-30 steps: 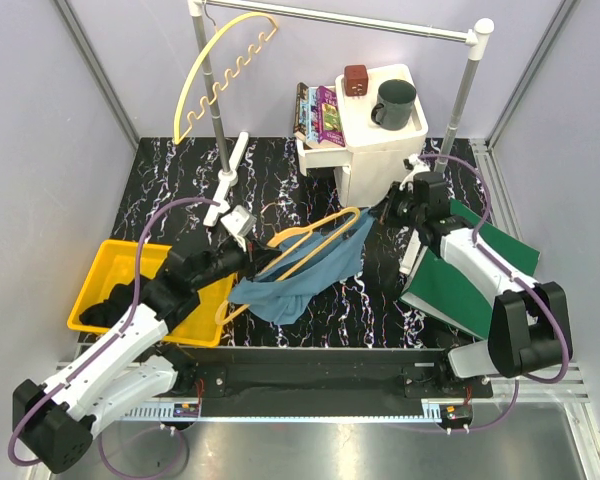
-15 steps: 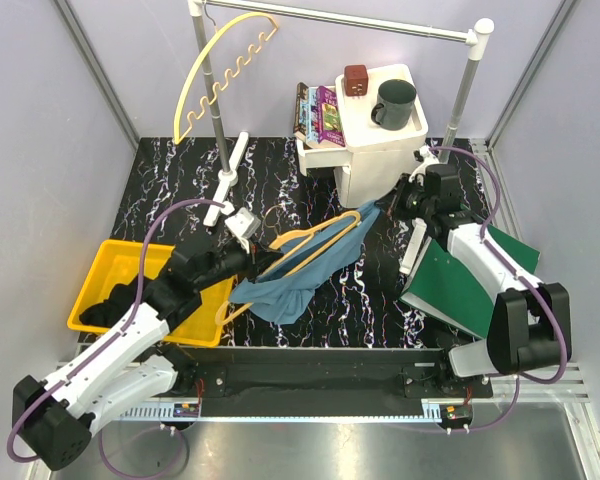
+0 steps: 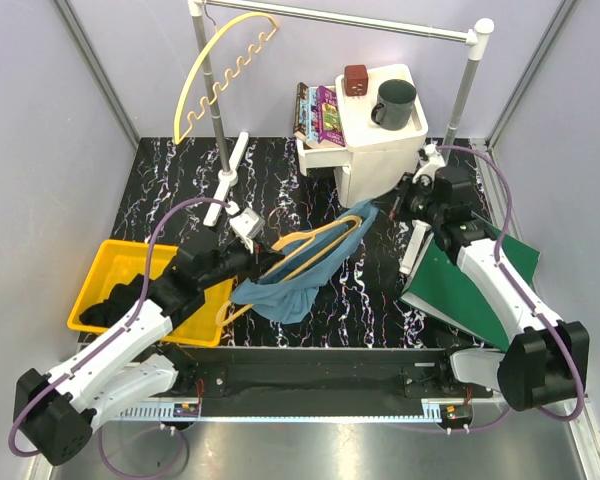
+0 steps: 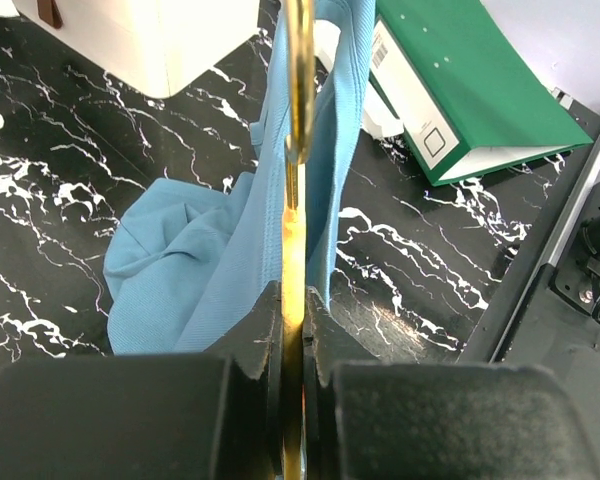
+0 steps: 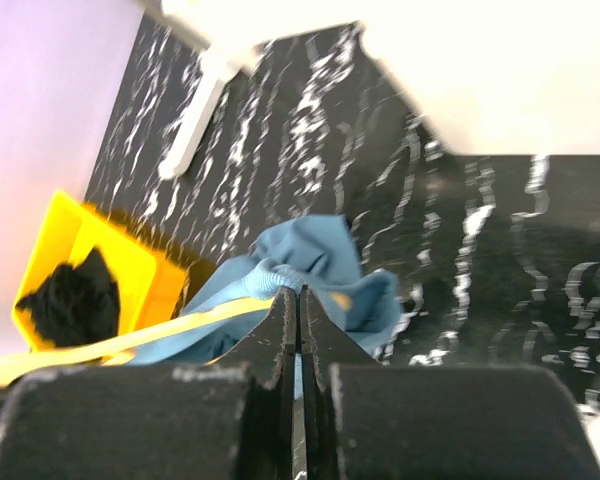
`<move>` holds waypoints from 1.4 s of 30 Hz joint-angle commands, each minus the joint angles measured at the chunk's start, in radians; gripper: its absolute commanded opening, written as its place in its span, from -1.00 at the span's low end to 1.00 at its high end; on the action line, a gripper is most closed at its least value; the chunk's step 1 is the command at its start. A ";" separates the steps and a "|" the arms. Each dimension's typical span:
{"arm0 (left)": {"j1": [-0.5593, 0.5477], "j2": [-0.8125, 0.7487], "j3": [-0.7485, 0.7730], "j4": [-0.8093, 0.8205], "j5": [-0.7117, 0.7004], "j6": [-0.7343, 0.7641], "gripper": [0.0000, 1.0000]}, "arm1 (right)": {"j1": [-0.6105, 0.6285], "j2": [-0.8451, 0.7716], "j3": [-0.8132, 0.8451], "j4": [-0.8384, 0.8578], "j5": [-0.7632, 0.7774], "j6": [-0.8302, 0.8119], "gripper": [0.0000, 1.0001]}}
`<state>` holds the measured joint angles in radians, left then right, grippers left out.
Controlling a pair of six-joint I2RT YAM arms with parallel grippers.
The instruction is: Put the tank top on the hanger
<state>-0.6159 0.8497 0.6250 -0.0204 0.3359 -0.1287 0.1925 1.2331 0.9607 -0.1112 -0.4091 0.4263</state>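
Observation:
The orange-yellow hanger (image 3: 315, 243) is tilted above the table. My left gripper (image 3: 255, 257) is shut on its upper part near the hook, seen edge-on in the left wrist view (image 4: 294, 200) between the shut fingers (image 4: 255, 330). The teal tank top (image 3: 292, 285) hangs bunched under the hanger, with one strap drawn along its upper arm toward the far right end. My right gripper (image 3: 393, 206) is shut on that strap's end. In the right wrist view the tank top (image 5: 315, 250) lies pinched at the fingertips (image 5: 280, 320), with the hanger (image 5: 130, 337) running off to the left.
A yellow bin (image 3: 105, 275) holding a black cloth (image 3: 115, 300) sits at the left. A white cabinet (image 3: 380, 140) with a dark mug and books stands at the back. A green binder (image 3: 460, 285) lies at the right. A rack (image 3: 340, 17) carries a paler wavy hanger (image 3: 215, 80).
My right gripper has risen with the strap, stretching it along the hanger. My left gripper has stayed in place, holding the hanger.

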 commanded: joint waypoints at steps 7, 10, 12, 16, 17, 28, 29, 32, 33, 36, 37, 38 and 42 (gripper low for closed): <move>-0.001 0.022 0.019 0.076 0.023 -0.006 -1.00 | 0.284 0.055 0.176 0.010 0.053 0.012 -1.00; -0.002 0.031 0.016 0.076 -0.003 -0.005 -1.00 | 0.357 0.054 0.202 0.011 0.064 0.020 -1.00; -0.002 0.035 0.018 0.076 -0.020 -0.008 -1.00 | 0.398 0.042 0.199 0.019 0.061 0.028 -1.00; -0.001 0.028 0.016 0.083 -0.005 -0.015 -1.00 | 0.403 0.032 0.168 0.025 0.094 0.025 -1.00; -0.001 0.022 0.016 0.085 -0.003 -0.017 -1.00 | 0.403 0.038 0.164 0.019 0.113 0.010 -1.00; -0.001 -0.098 -0.010 0.056 -0.063 -0.042 -1.00 | 0.364 0.097 0.174 -0.013 0.227 -0.023 -0.97; -0.002 -0.101 -0.011 0.059 -0.061 -0.046 -1.00 | 0.354 0.095 0.174 -0.021 0.231 -0.023 -0.95; -0.001 -0.100 -0.011 0.057 -0.067 -0.049 -1.00 | 0.344 0.086 0.170 -0.027 0.236 -0.030 -0.68; -0.002 -0.098 -0.010 0.053 -0.072 -0.049 -1.00 | 0.344 0.080 0.170 -0.030 0.236 -0.034 -0.66; -0.001 -0.083 0.001 0.025 -0.107 -0.046 -1.00 | 0.343 0.066 0.173 -0.042 0.246 -0.053 -0.02; -0.001 -0.083 0.004 0.023 -0.112 -0.046 -1.00 | 0.343 0.063 0.174 -0.050 0.250 -0.058 0.22; -0.002 -0.080 0.002 0.023 -0.116 -0.049 -1.00 | 0.341 0.060 0.176 -0.053 0.250 -0.064 0.34; -0.001 -0.093 -0.002 0.023 -0.133 -0.058 -1.00 | 0.318 0.036 0.174 -0.067 0.253 -0.067 0.72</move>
<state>-0.6159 0.7734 0.6109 -0.0544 0.2462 -0.1680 0.5335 1.3228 1.1179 -0.1734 -0.1841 0.3843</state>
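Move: The hanger's far tip, over which the tank top is to be drawn, is about 5 cm left and 4 cm back of the right hand, a little lower; that hand pinches the cloth's edge. The tank top's loose bundle lies some 18 cm left, 20 cm back and 20 cm down; the white cabinet's middle is roughly 12 cm ahead and 2 cm right. From the left hand, still gripping the hanger, the tip is about 17 cm right and 8 cm ahead. The tank top's pinched edge is carried by the right hand across the hanger's far tip, about 14 cm left, 6 cm back and a little up, with a 20-degree counter-clockwise turn. The hand then eases some 4 cm back out to the right and forward, sinking slightly, and opens wide, letting go of the cloth. The left hand keeps its hold on the hanger, dipping a centimetre, then lifting about 3 cm. ##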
